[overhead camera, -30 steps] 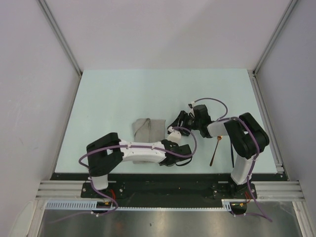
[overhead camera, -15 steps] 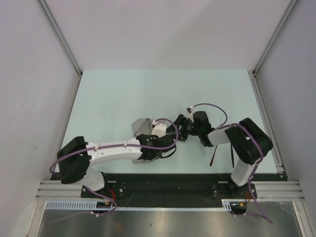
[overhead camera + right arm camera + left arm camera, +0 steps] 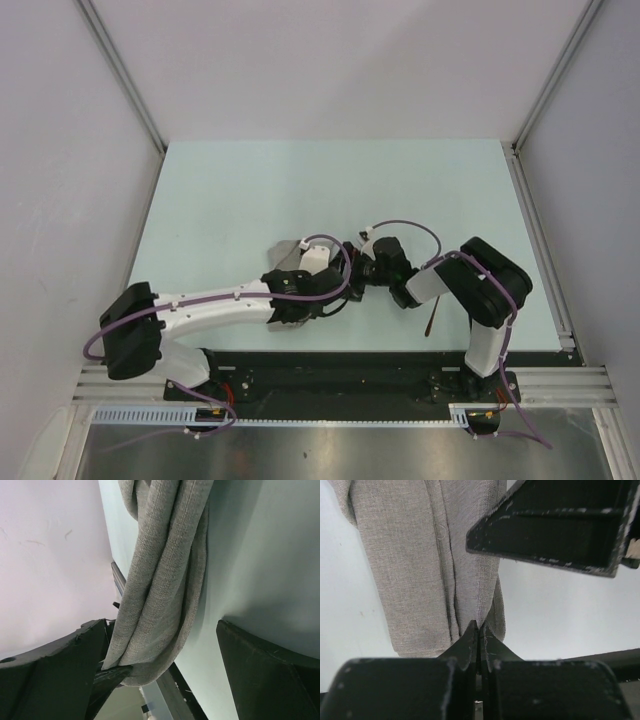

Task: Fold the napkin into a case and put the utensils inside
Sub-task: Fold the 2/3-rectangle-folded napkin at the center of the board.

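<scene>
The napkin [image 3: 284,250] lies bunched in long folds at the table's middle, mostly hidden under both wrists in the top view. My left gripper [image 3: 479,627] is shut on the near end of the napkin [image 3: 420,555]; from above, the left gripper [image 3: 312,268] sits at the cloth's right side. My right gripper [image 3: 160,630] stands open, one finger on each side of the hanging napkin [image 3: 165,580], touching neither side. The right gripper [image 3: 358,268] is just right of the left one. Of the utensils, only a slim handle [image 3: 430,320] shows, below the right forearm.
The pale table [image 3: 250,190] is walled in on three sides by grey panels. A black rail [image 3: 330,358] runs along the near edge by the arm bases. The right arm's elbow [image 3: 490,285] hangs over the table's right front.
The left arm has stretched out leftward and its gripper has come to the napkin's end. The right gripper has moved left to the napkin and opened wide.
</scene>
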Controlling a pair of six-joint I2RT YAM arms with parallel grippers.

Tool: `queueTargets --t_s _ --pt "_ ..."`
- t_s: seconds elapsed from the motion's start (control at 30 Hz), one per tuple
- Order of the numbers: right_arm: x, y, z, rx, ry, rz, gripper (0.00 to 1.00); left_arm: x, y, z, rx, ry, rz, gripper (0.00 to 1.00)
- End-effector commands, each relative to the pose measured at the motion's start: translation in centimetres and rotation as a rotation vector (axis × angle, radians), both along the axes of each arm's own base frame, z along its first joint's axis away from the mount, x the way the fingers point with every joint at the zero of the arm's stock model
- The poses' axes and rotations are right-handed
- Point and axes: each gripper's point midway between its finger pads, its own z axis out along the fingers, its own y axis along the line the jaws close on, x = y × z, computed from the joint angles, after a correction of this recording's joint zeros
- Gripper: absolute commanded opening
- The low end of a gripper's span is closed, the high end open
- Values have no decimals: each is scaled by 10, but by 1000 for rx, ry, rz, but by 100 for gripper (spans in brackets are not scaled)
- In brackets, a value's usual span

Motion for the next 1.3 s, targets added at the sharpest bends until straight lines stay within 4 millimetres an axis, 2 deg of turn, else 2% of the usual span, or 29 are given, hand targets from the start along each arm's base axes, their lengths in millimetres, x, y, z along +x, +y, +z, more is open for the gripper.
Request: queueTargets --t_s 0.0,0.23,0.37,0.5,0.6,0.77,0.83,0.87,1.0,1.07,1.13,1.27 --pt "2 9 -2 -18 -11 -28 100 1 6 12 -25 -22 -8 0" --pt "14 17 -10 -20 -14 -38 100 0 8 13 -38 -21 -6 0" --pt "37 10 -13 -72 -41 -85 100 -1 9 16 -70 -27 2 0" --pt "58 0 -17 -180 -93 -107 99 -3 12 11 -93 -18 10 0" --pt "75 -8 -17 -245 -147 -122 96 -3 10 7 -113 -12 14 0" --pt "87 -8 -20 -299 -185 -94 82 -4 12 7 -125 -14 22 0" --pt "92 0 -13 -270 -203 -67 73 -4 13 7 -137 -17 27 0" --pt "93 2 -19 -268 -189 -58 69 -5 14 6 -138 -17 28 0" --pt "97 13 -7 -257 -232 -34 47 -7 19 3 -148 -13 49 0" --pt "97 21 0 -279 -258 -9 43 -11 26 -3 -144 -4 62 0" --pt "99 29 7 -298 -267 13 32 -13 29 -5 -163 -2 86 0" --pt "96 43 17 -334 -299 45 31 -19 44 -20 -168 12 123 0"
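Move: The far stretch of the napkin's raised right edge lies about 8 cm ahead of the open right hand, 3 cm to its left and 2 cm lower. The near corner, already in the left fingers, is about 9 cm back and 5 cm left of the right hand, at much its height. The left hand has the flat left panel it folds towards about 6 cm ahead, 7 cm left and 5 cm below. Right hand goes some 9 cm forward, closing on the napkin's far edge; left keeps its pinch, drawing 4 cm left. ##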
